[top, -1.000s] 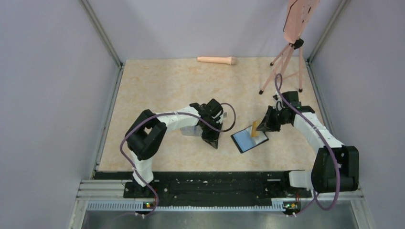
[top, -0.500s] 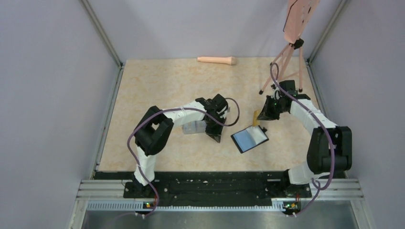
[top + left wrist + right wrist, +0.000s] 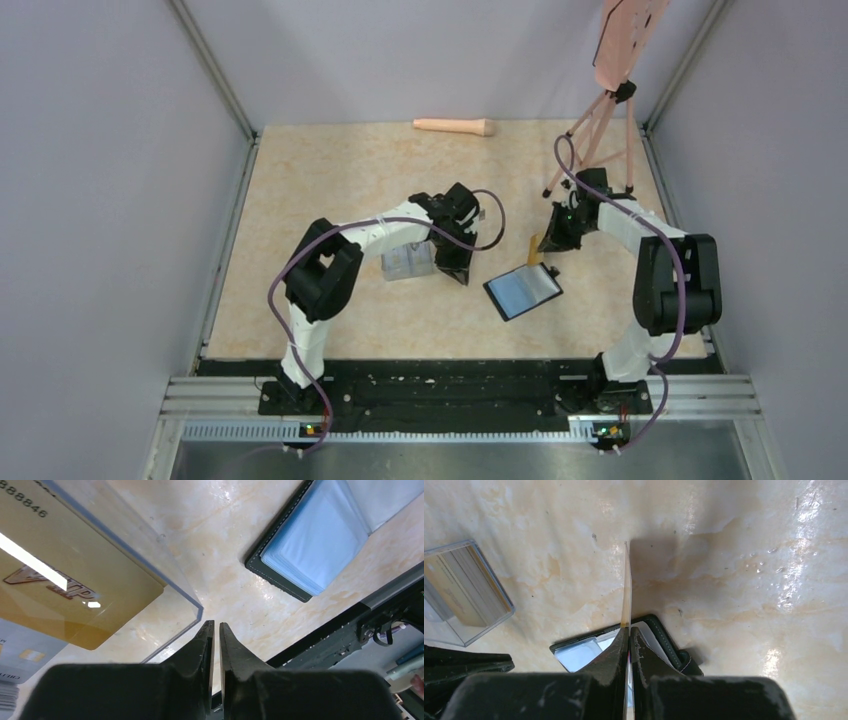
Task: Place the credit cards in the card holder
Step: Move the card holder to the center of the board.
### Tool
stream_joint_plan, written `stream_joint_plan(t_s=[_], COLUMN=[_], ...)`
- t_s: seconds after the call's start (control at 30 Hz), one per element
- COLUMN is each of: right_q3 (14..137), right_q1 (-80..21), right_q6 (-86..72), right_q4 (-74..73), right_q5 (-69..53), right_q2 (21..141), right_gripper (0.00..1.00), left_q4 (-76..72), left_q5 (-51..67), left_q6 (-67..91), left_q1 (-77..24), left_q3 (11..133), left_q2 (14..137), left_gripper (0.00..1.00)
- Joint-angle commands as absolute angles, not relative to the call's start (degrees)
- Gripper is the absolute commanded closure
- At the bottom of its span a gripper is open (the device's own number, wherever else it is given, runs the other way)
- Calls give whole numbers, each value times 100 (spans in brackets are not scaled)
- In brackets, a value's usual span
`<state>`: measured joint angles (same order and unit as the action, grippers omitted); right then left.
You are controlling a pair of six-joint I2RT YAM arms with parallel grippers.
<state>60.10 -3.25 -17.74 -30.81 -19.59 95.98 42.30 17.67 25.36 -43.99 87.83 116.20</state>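
Note:
The black card holder (image 3: 523, 290) lies open on the table, blue-grey pockets up, and shows in the left wrist view (image 3: 315, 550) and under my right fingers (image 3: 574, 652). My right gripper (image 3: 547, 244) (image 3: 629, 630) is shut on a yellow credit card (image 3: 534, 250) (image 3: 626, 590), held on edge just above the holder's far corner. More credit cards (image 3: 75, 580) lie in the clear box (image 3: 408, 262) (image 3: 464, 595). My left gripper (image 3: 456, 268) (image 3: 216, 625) hovers beside the box's right end, all but shut, with a thin slit and nothing in it.
A pink tripod (image 3: 600, 130) carrying a board stands at the far right, close behind my right arm. A pink handle-shaped object (image 3: 455, 126) lies at the far edge. Grey walls close in both sides, and a black rail (image 3: 440, 385) runs along the near edge.
My right gripper has drawn back from the card holder toward the far side, keeping the yellow card. My left gripper has slid a little farther and to the right along the box, its fingers parting slightly.

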Motion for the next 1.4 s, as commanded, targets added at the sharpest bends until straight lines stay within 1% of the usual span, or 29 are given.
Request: stream_joint_plan(t_s=[0.0,0.17,0.5,0.63,0.7,0.8,0.87,1.13,1.23,1.37], right_q3=[5862,5420,4542,4421,4440,4677,4953,6050,6196,6241], right_q1=[-313,-311,-316,-313,-312,-310,-313,-311,-314,-310], right_q6=[-1605,-1785,-2355,-2449,-2454,-2450,-2448,-2225,-2077,-1965], right_q4=[-3023,-3214,-3503,-3646,-3624,-3623,-3613,-3667,-3710,-3689], right_q5=[-1604,-1733,-2379,-2569,-2614,-2400,-2171,-974,-538,-325], right_q2=[9526,9144,8464,8205,8050,7849,7760,8051,8357,8920], right_gripper=[100,100,100,100,100,100,100,100,100,100], left_q4=[4125,3878,3423,3112,2878,2421,2324,2283,2288,2281], left_q5=[2021,2133,2374,2655,2829,3055,3133,3250,3238,3243], left_q6=[2545,2697,2979,3186,3342,3614,3679,3727,3735,3739], left_q1=[-4498,-4572,-4579,-4581,-4578,-4577,-4570,-4579,-4580,-4577], left_q3=[8780,8390,7792,7630,7519,7287,7237,7192,7138,7059], left_q2=[11297,11000,10668,10581,10548,10497,10510,10713,10708,10721], left_gripper=[86,85,75,68,63,55,53,53,54,55])
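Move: The open card holder lies about 10 cm back and 4 cm to the left of my right hand, which holds the yellow card upright, and some 5 cm below it. From my empty left hand the holder is about 13 cm to the right, 2 cm back and 5 cm below. The clear box sits roughly 27 cm to the left of my right hand and 3 cm back, which is some 10 cm left and 5 cm ahead of my left hand. I keep my right hand's grip on the card, its tip already resting on the table beyond the holder, and draw it low and straight back about 9 cm over the holder, then swing up, forward and to the right, ending some 5 cm higher, just starting to sink. Meanwhile I draw my left hand back about 5 cm, away from the box, rising slightly and leaning about 15 degrees towards the holder as its fingers open partway. ##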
